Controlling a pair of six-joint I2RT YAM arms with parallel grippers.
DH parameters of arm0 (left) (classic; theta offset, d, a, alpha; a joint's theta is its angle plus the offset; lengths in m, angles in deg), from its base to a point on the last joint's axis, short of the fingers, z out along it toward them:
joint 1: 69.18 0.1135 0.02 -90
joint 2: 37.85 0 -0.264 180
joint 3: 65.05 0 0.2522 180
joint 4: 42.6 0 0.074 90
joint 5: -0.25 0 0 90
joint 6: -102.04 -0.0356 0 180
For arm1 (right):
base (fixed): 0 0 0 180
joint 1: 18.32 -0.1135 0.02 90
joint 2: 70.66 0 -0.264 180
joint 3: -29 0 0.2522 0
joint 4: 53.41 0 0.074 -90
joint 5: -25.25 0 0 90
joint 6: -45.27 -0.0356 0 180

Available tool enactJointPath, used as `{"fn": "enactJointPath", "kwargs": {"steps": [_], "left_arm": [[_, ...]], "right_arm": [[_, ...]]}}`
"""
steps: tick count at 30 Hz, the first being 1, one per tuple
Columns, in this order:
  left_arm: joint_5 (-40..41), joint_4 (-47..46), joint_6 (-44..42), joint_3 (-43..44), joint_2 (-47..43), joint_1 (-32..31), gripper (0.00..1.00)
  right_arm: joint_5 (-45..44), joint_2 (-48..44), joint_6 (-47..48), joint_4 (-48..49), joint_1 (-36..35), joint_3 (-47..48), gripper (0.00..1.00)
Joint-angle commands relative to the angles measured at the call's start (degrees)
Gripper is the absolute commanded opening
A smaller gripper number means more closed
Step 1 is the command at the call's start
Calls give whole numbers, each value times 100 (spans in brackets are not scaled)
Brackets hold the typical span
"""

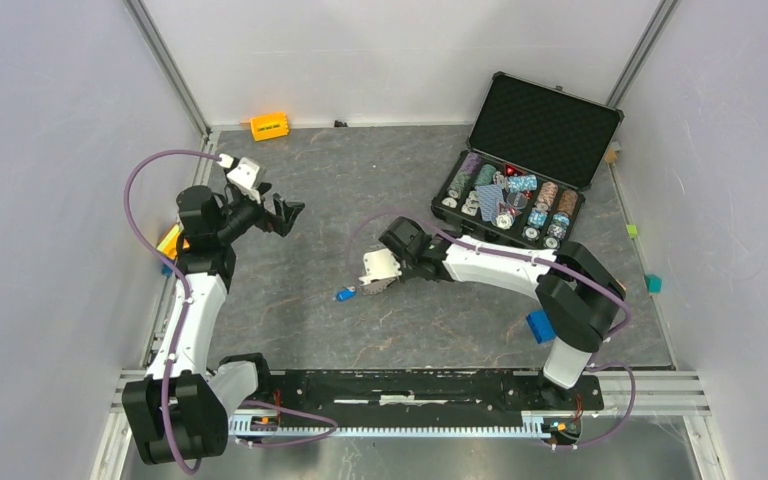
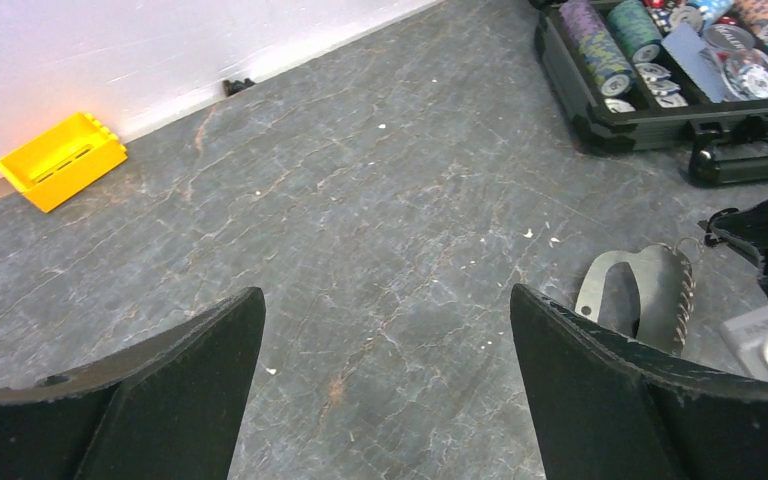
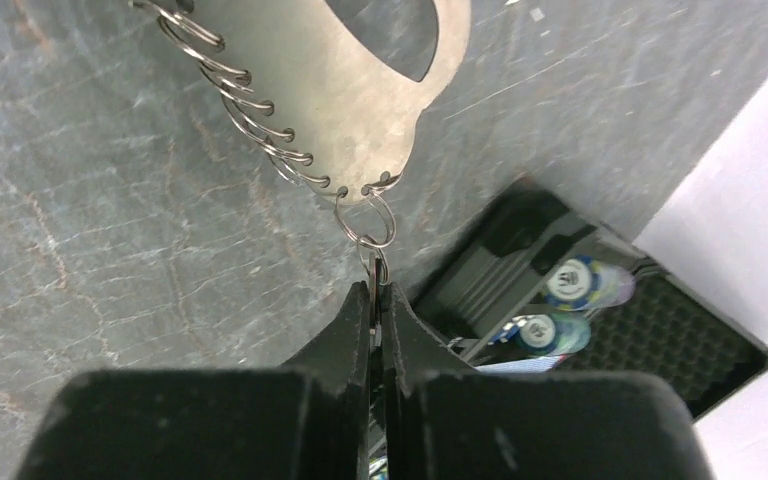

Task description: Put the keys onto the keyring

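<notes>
The keyring (image 3: 330,80) is a flat grey metal plate with small wire rings (image 3: 260,130) along one edge. It lies mid-table, seen in the top view as the keyring (image 1: 382,284) and in the left wrist view as the keyring (image 2: 640,290). My right gripper (image 3: 376,290) is shut on a thin metal loop hanging from the plate's end ring. From above, the right gripper (image 1: 397,268) sits just right of the plate. A blue key (image 1: 344,294) lies on the table left of the keyring. My left gripper (image 2: 387,310) is open and holds nothing. It hovers at the left gripper (image 1: 285,213), well left of the keyring. A black key is not in view.
An open black case (image 1: 520,180) of poker chips stands at the back right, close behind the right arm. An orange block (image 1: 269,126) lies by the back wall. A blue block (image 1: 540,326) sits near the right arm's base. Small coloured blocks (image 1: 653,284) line the right wall.
</notes>
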Motion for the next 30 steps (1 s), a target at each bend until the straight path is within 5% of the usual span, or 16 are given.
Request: {"fn": "enactJointPath", "kwargs": {"steps": [1, 14, 23, 30], "left_arm": [[-429, 25, 8, 122, -100, 18, 98], [-584, 25, 182, 119, -108, 0, 99], [-648, 25, 166, 154, -89, -40, 100], [-657, 25, 166, 135, -83, -73, 100]], "right_arm": [[-43, -126, -197, -58, 46, -289, 0], [-24, 374, -734, -576, 37, -628, 0], [53, 537, -986, -791, 28, -680, 16], [79, 407, -1127, -822, 23, -765, 37]]}}
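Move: From the right hand, which keeps the keyring's end ring pinched, the bare table it is lowered to lies about 6 cm to the right, 4 cm back and 7 cm below. The keyring's plate is roughly 6 cm left, 3 cm back and 4 cm lower; the blue tag about 13 cm left, 7 back and 8 below. The chip case sits some 17 cm right, 12 ahead and 5 below. From the left hand, that table spot is around 29 cm right, 8 back, 23 below. Sinking about 6 cm while drawing some 6 cm to the right and 4 cm back, the right hand lowers the still-pinched end ring towards the table, away from the blue tag's side, the wrist turning some 15 degrees. Near the table the travel slows and the fingers part to about a third open, giving up their pinch on the ring. ##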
